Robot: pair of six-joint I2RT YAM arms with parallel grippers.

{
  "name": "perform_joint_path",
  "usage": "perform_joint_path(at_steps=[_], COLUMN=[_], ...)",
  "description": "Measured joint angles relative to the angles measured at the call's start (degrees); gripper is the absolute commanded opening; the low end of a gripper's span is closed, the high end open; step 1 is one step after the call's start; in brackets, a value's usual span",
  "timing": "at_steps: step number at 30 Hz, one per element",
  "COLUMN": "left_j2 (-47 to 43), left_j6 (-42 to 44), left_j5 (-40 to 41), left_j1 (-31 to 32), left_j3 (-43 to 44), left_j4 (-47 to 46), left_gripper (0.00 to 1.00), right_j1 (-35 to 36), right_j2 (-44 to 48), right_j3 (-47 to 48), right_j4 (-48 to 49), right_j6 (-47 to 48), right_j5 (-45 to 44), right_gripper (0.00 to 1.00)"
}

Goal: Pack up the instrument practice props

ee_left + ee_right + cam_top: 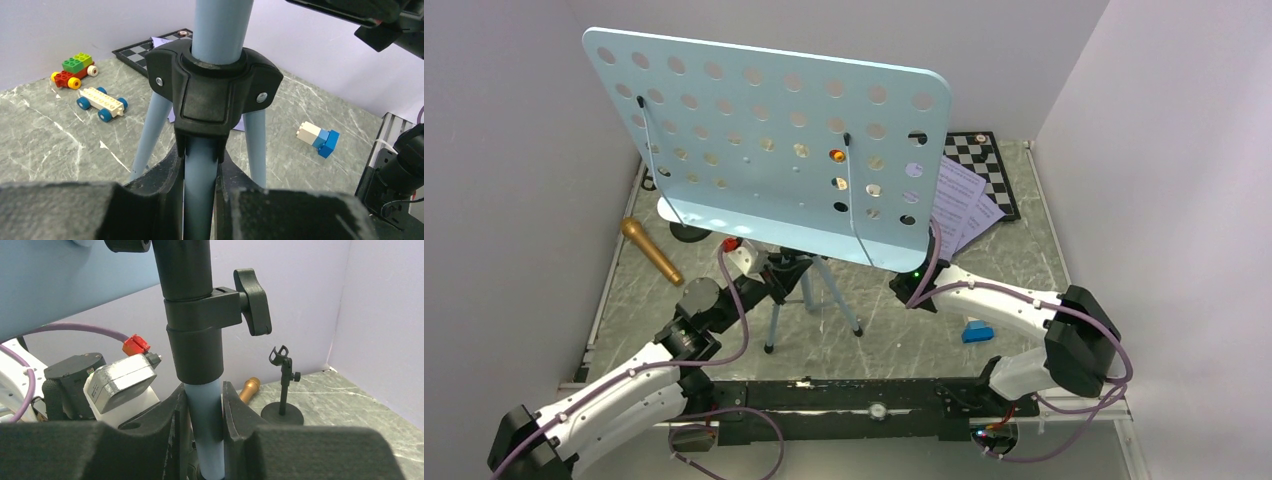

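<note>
The light-blue music stand, with its hole-punched desk, stands upright on its tripod mid-table. My left gripper is shut on one blue tripod leg, just under the black hub. My right gripper is shut on the blue pole, just below the black clamp collar. The gold-brown microphone lies at the left. Beside it stands the small black mic stand. White sheet-music pages lie at the back right, partly hidden by the desk.
A black-and-white chessboard lies at the back right corner. A colourful brick car and a white chassis with blue wheels sit behind the stand. A blue-and-white brick lies near my right arm. Walls close in on three sides.
</note>
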State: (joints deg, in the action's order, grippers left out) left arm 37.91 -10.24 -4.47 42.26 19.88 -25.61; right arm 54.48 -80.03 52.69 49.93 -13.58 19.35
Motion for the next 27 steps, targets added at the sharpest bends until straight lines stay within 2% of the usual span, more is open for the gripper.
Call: perform_joint_path(at_steps=[5, 10, 21, 22, 27], left_j2=[-0.81, -1.75, -9.94, -11.17, -15.54], left_j6=[-1.64, -4.39, -7.82, -8.26, -11.21], left_j5=[0.0, 0.09, 4.85, 5.22, 5.11], left_j1=[0.02, 0.07, -0.2, -0.24, -0.35], left_j3=[-2.43, -2.95, -5.64, -6.32, -11.89], left_j4=[-3.87, -3.65, 2.34, 2.58, -1.6], left_gripper=[0.3, 0.42, 0.96, 0.99, 0.99], right_j1=[0.44, 0.85, 1.4, 1.31, -0.07], right_j2=[0.48, 1.4, 4.55, 4.96, 6.78], right_j3=[-0.55, -1.05, -3.08, -3.52, -6.51], right_j4=[0.11, -0.66, -2.64, -2.58, -0.17], right_j6=[0.04, 0.09, 0.44, 0.35, -1.05], right_j5=[-0.37, -0.35, -0.2, -0.13, 0.61], right_gripper=[0.0, 0.0, 0.0, 0.0, 0.0])
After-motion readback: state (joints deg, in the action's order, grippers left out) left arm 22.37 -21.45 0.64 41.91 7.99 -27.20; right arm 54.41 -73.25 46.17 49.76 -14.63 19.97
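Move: The left fingers are shut on the music stand's pale tube, right at the hand point; the black leg collar sits about 6 cm above them, 1 cm farther out and 1 cm to the right. The mic stand is roughly 20 cm ahead of this hand, 27 cm left and 18 cm lower. The right fingers hold the stand's upper shaft at their own hand point, with the black knob about 3 cm ahead and 7 cm above, level sideways. The left fingers let go of the tube below the collar, opening wide as the hand backs off about 4 cm to its left, back and down, its right side tilting up some 10 degrees. The right fingers keep their grip on the upper shaft and carry the stand back about 2 cm, then mostly to the right. ##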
